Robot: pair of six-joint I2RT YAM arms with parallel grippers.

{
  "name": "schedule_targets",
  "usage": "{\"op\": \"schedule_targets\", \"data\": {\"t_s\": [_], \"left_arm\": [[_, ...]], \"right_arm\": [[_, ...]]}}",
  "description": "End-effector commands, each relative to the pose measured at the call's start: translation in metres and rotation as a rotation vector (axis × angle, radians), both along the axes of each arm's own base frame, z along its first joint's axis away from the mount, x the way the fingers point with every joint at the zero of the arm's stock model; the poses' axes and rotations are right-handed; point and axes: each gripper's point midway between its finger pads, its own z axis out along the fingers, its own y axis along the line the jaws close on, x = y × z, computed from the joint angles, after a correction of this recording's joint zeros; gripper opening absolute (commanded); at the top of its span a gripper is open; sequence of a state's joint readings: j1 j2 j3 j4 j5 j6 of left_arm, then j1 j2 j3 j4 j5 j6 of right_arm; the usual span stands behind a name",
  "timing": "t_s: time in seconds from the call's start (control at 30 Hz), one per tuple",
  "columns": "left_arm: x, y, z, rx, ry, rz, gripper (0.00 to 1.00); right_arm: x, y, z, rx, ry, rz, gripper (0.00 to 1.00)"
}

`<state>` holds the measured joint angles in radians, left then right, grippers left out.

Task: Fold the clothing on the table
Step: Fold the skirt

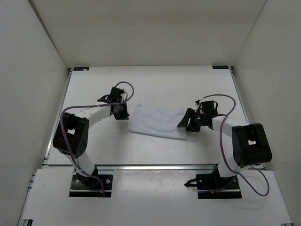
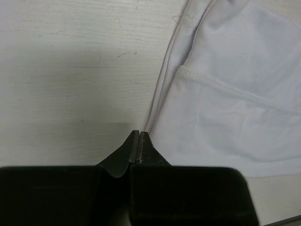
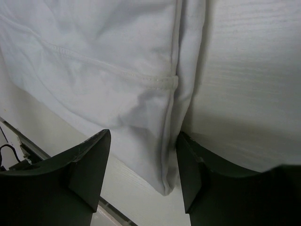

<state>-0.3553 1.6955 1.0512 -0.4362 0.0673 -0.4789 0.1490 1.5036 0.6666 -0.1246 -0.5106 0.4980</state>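
Observation:
The clothing (image 1: pixel 155 121) is a wrinkled white garment lying flat in the middle of the table (image 1: pixel 155 150). My left gripper (image 1: pixel 123 113) sits at its left edge. In the left wrist view the left gripper (image 2: pixel 139 133) is shut, its tips right at the hem of the clothing (image 2: pixel 235 103), with no fabric showing between them. My right gripper (image 1: pixel 186 123) is at the garment's right end. Seen from the right wrist, that gripper (image 3: pixel 143 134) is open and straddles a corner of the clothing (image 3: pixel 117 70), which lies loose between the fingers.
White walls (image 1: pixel 33 94) close in the table on three sides. A silver rail (image 1: pixel 155 166) runs along the near edge, with both arm bases (image 1: pixel 91 184) on the near side of it. Purple cables (image 1: pixel 225 101) loop off each arm.

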Motion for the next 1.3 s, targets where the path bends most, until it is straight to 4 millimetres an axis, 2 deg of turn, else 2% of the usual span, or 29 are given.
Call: {"op": "schedule_targets", "data": {"t_s": [0.0, 0.03, 0.07, 0.17, 0.2, 0.27, 0.3, 0.37, 0.5, 0.63, 0.73, 0.77, 0.8, 0.83, 0.87, 0.93, 0.97, 1.0, 1.03, 1.1, 1.2, 1.27], "left_arm": [[-0.003, 0.008, -0.010, 0.045, 0.001, 0.003, 0.00], [-0.006, 0.008, -0.012, 0.043, 0.010, 0.003, 0.00], [-0.006, 0.007, -0.013, 0.042, 0.011, 0.001, 0.00], [-0.012, 0.010, -0.022, 0.057, 0.036, -0.004, 0.00], [-0.011, 0.010, -0.021, 0.057, 0.034, -0.005, 0.00], [-0.013, 0.010, -0.025, 0.058, 0.047, -0.013, 0.00], [-0.012, 0.009, -0.025, 0.052, 0.047, -0.016, 0.00], [-0.013, 0.008, -0.027, 0.055, 0.054, -0.022, 0.00], [-0.018, 0.003, -0.030, 0.043, 0.070, -0.038, 0.00], [-0.024, -0.013, -0.035, 0.015, 0.092, -0.061, 0.00], [-0.039, -0.044, -0.039, -0.031, 0.108, -0.125, 0.00], [-0.038, -0.049, -0.040, -0.043, 0.109, -0.123, 0.00], [-0.048, -0.060, -0.043, -0.066, 0.127, -0.150, 0.00], [-0.050, -0.071, -0.040, -0.090, 0.120, -0.159, 0.00], [-0.054, -0.080, -0.041, -0.110, 0.126, -0.165, 0.00], [-0.059, -0.092, -0.043, -0.138, 0.128, -0.178, 0.00], [-0.058, -0.098, -0.041, -0.158, 0.128, -0.182, 0.00], [-0.061, -0.100, -0.047, -0.160, 0.142, -0.174, 0.00], [-0.059, -0.102, -0.044, -0.173, 0.137, -0.173, 0.00], [-0.061, -0.108, -0.049, -0.191, 0.154, -0.171, 0.00], [-0.052, -0.116, -0.044, -0.212, 0.139, -0.179, 0.00], [-0.051, -0.119, -0.045, -0.209, 0.140, -0.187, 0.00]], "right_arm": [[0.009, 0.002, -0.009, -0.050, -0.008, 0.004, 0.55], [0.006, 0.002, -0.016, -0.056, 0.019, 0.006, 0.49], [0.009, 0.004, -0.015, -0.072, 0.012, 0.012, 0.46], [0.005, 0.005, -0.024, -0.111, 0.055, 0.025, 0.41], [0.010, 0.003, -0.022, -0.128, 0.046, 0.016, 0.38], [0.008, 0.002, -0.027, -0.152, 0.064, 0.018, 0.29], [0.008, 0.002, -0.028, -0.154, 0.069, 0.021, 0.23], [0.012, 0.001, -0.026, -0.154, 0.066, 0.014, 0.00], [0.018, -0.003, -0.021, -0.178, 0.053, 0.017, 0.00], [0.030, -0.014, -0.004, -0.209, 0.019, 0.021, 0.00], [0.039, -0.021, 0.013, -0.235, -0.006, 0.033, 0.00], [0.039, -0.022, 0.019, -0.246, -0.011, 0.046, 0.00], [0.043, -0.024, 0.025, -0.263, -0.022, 0.047, 0.00], [0.049, -0.022, 0.036, -0.257, -0.048, 0.047, 0.00], [0.047, -0.019, 0.042, -0.261, -0.055, 0.060, 0.00], [0.058, -0.011, 0.063, -0.257, -0.113, 0.066, 0.00], [0.055, -0.003, 0.066, -0.256, -0.110, 0.085, 0.00], [0.058, 0.005, 0.077, -0.241, -0.132, 0.096, 0.00], [0.060, 0.016, 0.086, -0.226, -0.155, 0.115, 0.00], [0.058, 0.033, 0.094, -0.204, -0.160, 0.148, 0.00], [0.060, 0.068, 0.107, -0.164, -0.186, 0.202, 0.00], [0.055, 0.088, 0.105, -0.136, -0.174, 0.234, 0.00]]}}
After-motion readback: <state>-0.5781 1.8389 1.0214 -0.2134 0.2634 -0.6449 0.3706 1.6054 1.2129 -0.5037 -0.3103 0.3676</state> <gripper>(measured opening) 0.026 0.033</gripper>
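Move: The right hand, half open, has the skirt's right edge about 1 cm farther forward, 1 cm to its left and 3 cm below; the skirt's near right corner is some 5 cm back and 1 cm right, the far right corner roughly 8 cm ahead. For the left hand, shut, the skirt's left edge lies about 2 cm to the right and 3 cm below, its near left corner some 6 cm back and 1 cm right. The right fingers sink onto the skirt's right edge and pinch it shut, then lift it about 10 cm while going forward, swinging slightly right and then left over the skirt. The closed left tips lower to the table beside the left edge, pause, then push that edge to the right, sliding low for about 12 cm and tilting with the left side down. ##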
